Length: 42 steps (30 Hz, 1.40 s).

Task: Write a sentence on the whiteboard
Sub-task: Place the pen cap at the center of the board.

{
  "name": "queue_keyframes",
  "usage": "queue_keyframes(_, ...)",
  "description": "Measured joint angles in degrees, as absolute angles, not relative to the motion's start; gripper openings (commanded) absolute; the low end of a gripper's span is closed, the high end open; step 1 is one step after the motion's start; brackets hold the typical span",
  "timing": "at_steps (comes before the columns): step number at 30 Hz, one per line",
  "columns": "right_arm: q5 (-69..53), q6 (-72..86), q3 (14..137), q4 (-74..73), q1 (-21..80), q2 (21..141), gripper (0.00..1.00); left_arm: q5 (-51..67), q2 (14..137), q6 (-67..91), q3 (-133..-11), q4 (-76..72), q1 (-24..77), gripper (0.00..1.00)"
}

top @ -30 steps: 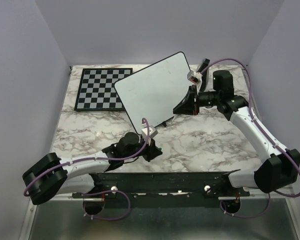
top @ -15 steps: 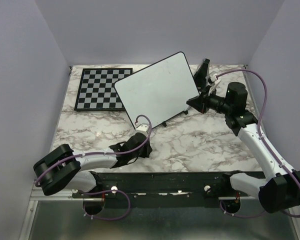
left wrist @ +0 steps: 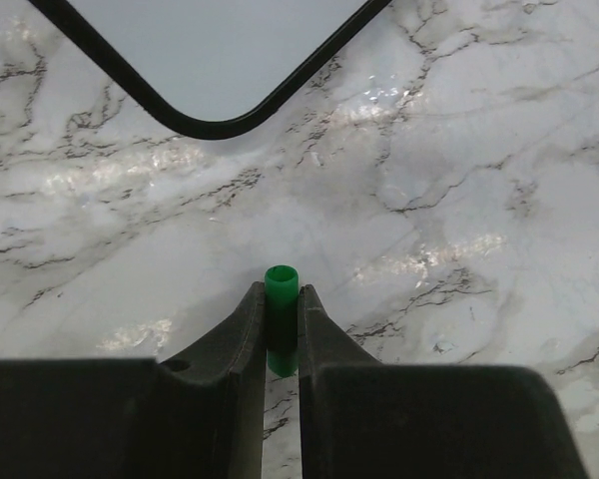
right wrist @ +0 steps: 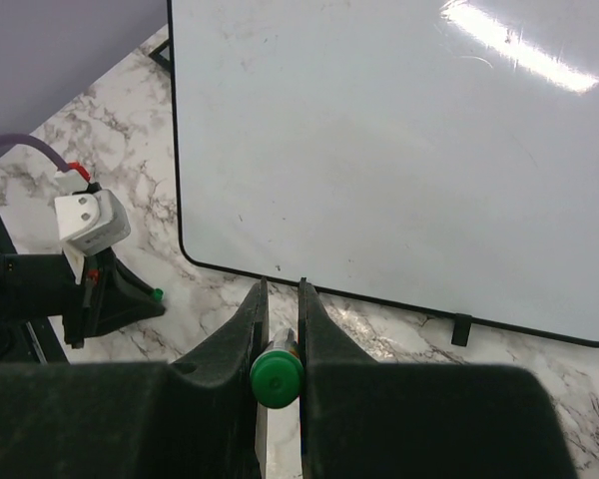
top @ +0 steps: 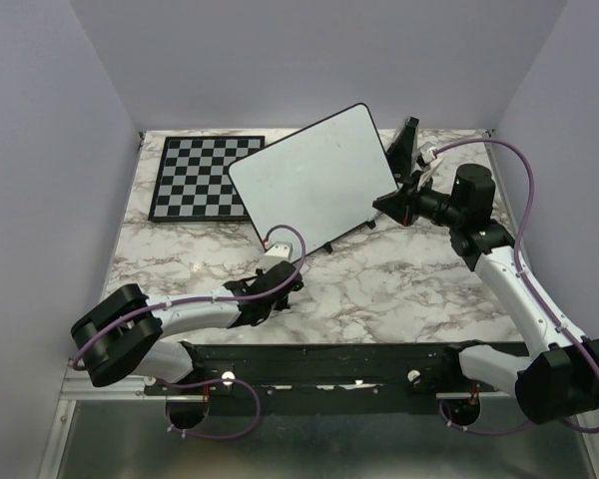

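The whiteboard (top: 314, 175) leans tilted on the marble table, its face blank; the sentence is not in view. My right gripper (top: 387, 205) hovers at the board's lower right edge, shut on a green-ended marker (right wrist: 277, 377) that points toward the board (right wrist: 399, 150). My left gripper (top: 285, 284) sits low over the table below the board's near corner (left wrist: 210, 60), shut on a hollow green marker cap (left wrist: 281, 299). In the right wrist view, that cap (right wrist: 157, 293) shows as a green dot at the left gripper's tip.
A black-and-white chessboard (top: 202, 175) lies flat at the back left, partly under the whiteboard's edge. A black stand piece (top: 407, 140) rises behind the board's right corner, and a small black foot (right wrist: 461, 327) hangs under its rim. Grey walls close in all around.
The right arm swung its elbow out to the right and rolled its wrist, the gripper staying by the board's edge. The left gripper slid slightly left and back. Both grips are unchanged.
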<state>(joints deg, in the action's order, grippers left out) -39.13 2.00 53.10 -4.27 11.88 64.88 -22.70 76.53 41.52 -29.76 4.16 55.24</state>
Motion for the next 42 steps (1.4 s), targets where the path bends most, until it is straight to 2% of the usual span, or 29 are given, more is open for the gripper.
queue_keyframes(4,-39.8,2.1,53.1,-4.2,11.9,65.1,0.0,-24.8,76.5,42.6,-30.6,7.7,54.7,0.07)
queue_keyframes(5,-39.9,2.1,53.1,-4.2,11.9,65.2,0.01,-25.2,76.4,43.2,-30.7,8.4,54.3,0.02)
queue_keyframes(7,-40.3,2.1,53.1,-4.2,11.9,65.3,0.01,-25.9,75.8,44.8,-30.7,9.9,53.0,0.0)
queue_keyframes(13,-45.2,1.0,53.1,-4.2,11.5,65.9,0.0,-27.4,71.9,49.5,-28.2,12.3,47.8,0.0)
queue_keyframes(15,-47.0,0.2,53.1,-4.4,11.5,66.1,0.0,-27.4,69.9,50.5,-26.7,12.3,45.4,0.04)
queue_keyframes(17,-48.2,-0.3,53.1,-4.4,11.4,66.1,0.0,-27.4,68.6,51.0,-25.7,12.1,43.0,0.05)
queue_keyframes(23,-50.5,-1.1,53.1,-4.4,11.2,66.1,0.01,-27.3,69.4,50.8,-25.9,10.6,36.8,0.05)
queue_keyframes(26,-50.8,-1.2,53.1,-4.5,11.1,66.1,0.01,-27.2,71.6,50.4,-27.3,10.0,34.4,0.13)
queue_keyframes(28,-51.0,-1.2,53.1,-4.5,11.0,66.1,0.0,-27.2,73.3,50.3,-28.6,9.9,32.9,0.24)
queue_keyframes(32,-51.4,-1.3,53.1,-4.5,10.7,66.1,0.01,-27.3,75.8,50.2,-30.7,10.2,31.0,0.29)
queue_keyframes(33,-51.5,-1.3,53.1,-4.5,10.7,66.1,0.01,-27.3,76.4,50.2,-31.2,10.4,30.5,0.36)
queue_keyframes(35,-51.7,-1.3,53.1,-4.5,10.7,66.1,0.0,-27.3,76.8,50.2,-31.6,10.4,30.1,0.42)
queue_keyframes(37,-51.8,-1.4,53.1,-4.5,10.5,66.1,0.01,-27.4,76.6,50.4,-31.5,10.4,30.0,0.44)
queue_keyframes(39,-52.0,-1.3,53.1,-4.5,10.4,66.1,0.01,-27.3,76.3,50.6,-31.4,10.4,30.0,0.5)
queue_keyframes(42,-52.0,-1.3,53.1,-4.6,10.2,66.1,0.01,-27.4,74.9,50.7,-30.5,10.6,30.0,0.52)
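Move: The pen cap, held in the left hand, is bound for the bare marble off the whiteboard's left side, about 7 cm ahead of that hand, 12 cm to its left and barely 1 cm lower. From the left hand the whiteboard's near corner lies roughly 6 cm ahead and 2 cm left, and the chessboard's middle about 25 cm ahead and 19 cm left. From the right hand the spot is some 4 cm back, 32 cm left and 25 cm below. The pen cap, still pinched by the left hand, travels level and low past the whiteboard's near corner, mostly left at first and then more forward, about 12 cm left and 7 cm forward in all, while the wrist turns some 35 degrees counter-clockwise. There the fingers open and let it go. The right hand, keeping its grip on the pen, draws back about 2 cm and a little left, turning slightly counter-clockwise. ##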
